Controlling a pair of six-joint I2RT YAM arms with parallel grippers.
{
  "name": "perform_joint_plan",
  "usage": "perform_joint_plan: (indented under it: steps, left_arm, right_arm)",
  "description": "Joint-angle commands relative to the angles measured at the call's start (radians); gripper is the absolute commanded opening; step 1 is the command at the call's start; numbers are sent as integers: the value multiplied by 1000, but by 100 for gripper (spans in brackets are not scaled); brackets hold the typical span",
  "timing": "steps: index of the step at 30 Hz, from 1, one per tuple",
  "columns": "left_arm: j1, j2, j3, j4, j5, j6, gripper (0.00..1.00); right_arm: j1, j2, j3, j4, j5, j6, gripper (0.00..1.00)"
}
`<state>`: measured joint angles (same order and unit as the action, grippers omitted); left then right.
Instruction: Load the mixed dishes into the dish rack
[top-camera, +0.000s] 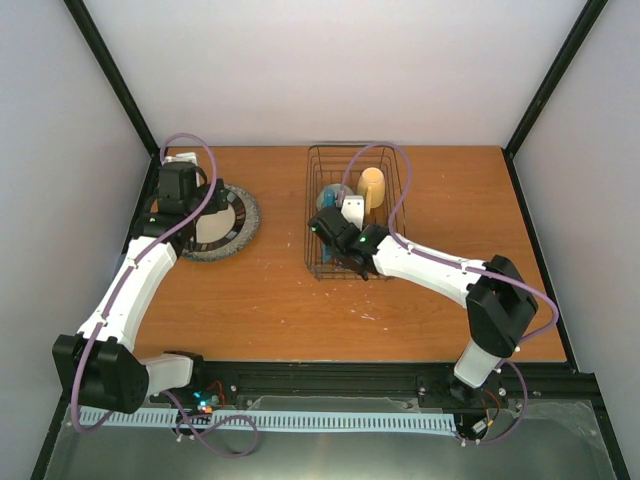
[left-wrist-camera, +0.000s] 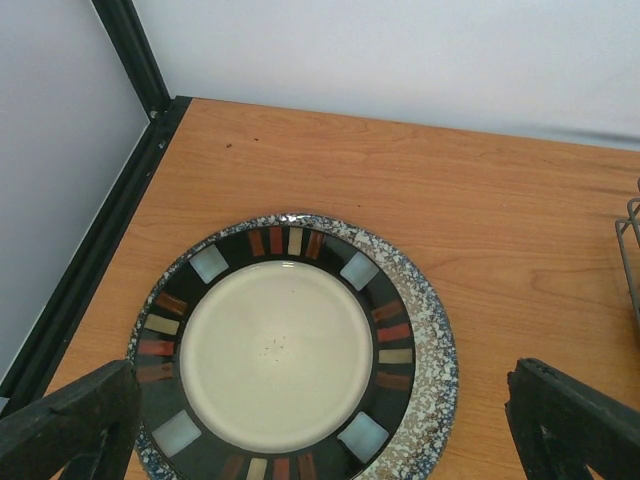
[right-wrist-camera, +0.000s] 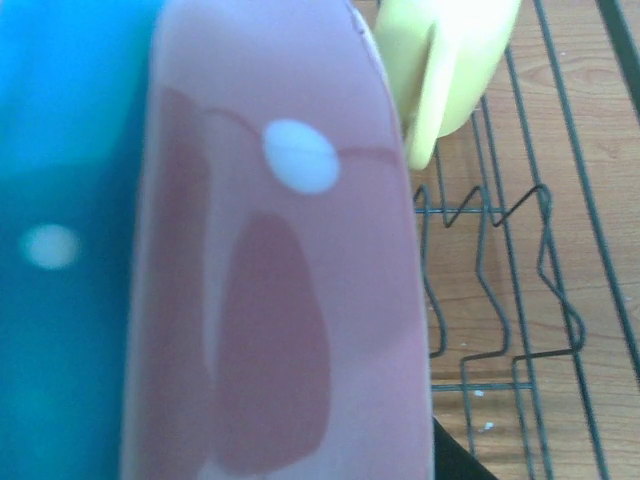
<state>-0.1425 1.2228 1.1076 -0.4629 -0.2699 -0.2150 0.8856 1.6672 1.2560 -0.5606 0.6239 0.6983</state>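
The grey speckled plate (top-camera: 222, 222) lies flat on the table at the left, with a cream centre and a dark banded ring. It takes up the lower middle of the left wrist view (left-wrist-camera: 290, 350). My left gripper (top-camera: 192, 195) hovers over its back left part, open and empty, with a finger (left-wrist-camera: 70, 425) on each side. My right gripper (top-camera: 338, 228) is inside the dish rack (top-camera: 355, 147), letting go of the upright pink-red dotted plate (right-wrist-camera: 280, 260). The blue dotted plate (right-wrist-camera: 60, 250) stands just left of it. The yellow mug (top-camera: 371, 187) sits in the rack behind. The pale green bowl is partly in view.
The rack's slot wires (right-wrist-camera: 500, 280) stand free to the right of the pink plate. The black frame post (left-wrist-camera: 130, 50) and the grey wall run along the table's left edge, close to the grey plate.
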Motion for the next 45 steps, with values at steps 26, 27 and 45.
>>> perform_joint_plan:
  steps: [26,27,45]
  left_arm:
    - [1,-28,11,17,3,-41,100]
    - [5,-27,11,14,17,-50,100]
    - [635,86,-210,113,920,-174,94]
  right_arm:
    - [6,-234,-6,108,59,-64,58]
    - [6,-255,-4,109,64,-71,58]
    - [-189,-563,-65,177,-183,-191,65]
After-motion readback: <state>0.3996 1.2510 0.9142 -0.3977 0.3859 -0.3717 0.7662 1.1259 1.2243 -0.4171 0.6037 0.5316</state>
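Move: The right hand still pinches the pink polka-dot plate in the rack, its middle about 4 cm ahead, 1 cm left and 5 cm below; the blue plate stands 3 cm left of it. The green bowl is some 15 cm ahead and 4 cm left of this hand, the yellow mug 17 cm ahead and 5 cm right, both about 9 cm lower. The black-rimmed plate lies some 7 cm ahead, 5 cm left and 25 cm below the left hand, on a speckled plate centred 3 cm left of that hand. The right fingers open and let go of the pink plate in the rack; after a small shift left the hand climbs about 21 cm, swinging right away from the plates as its fingertips tip up. Later the wide-open left hand sweeps left and down, slightly back, towards the black-rimmed plate's left side, rolling its left side down some 30 degrees. ##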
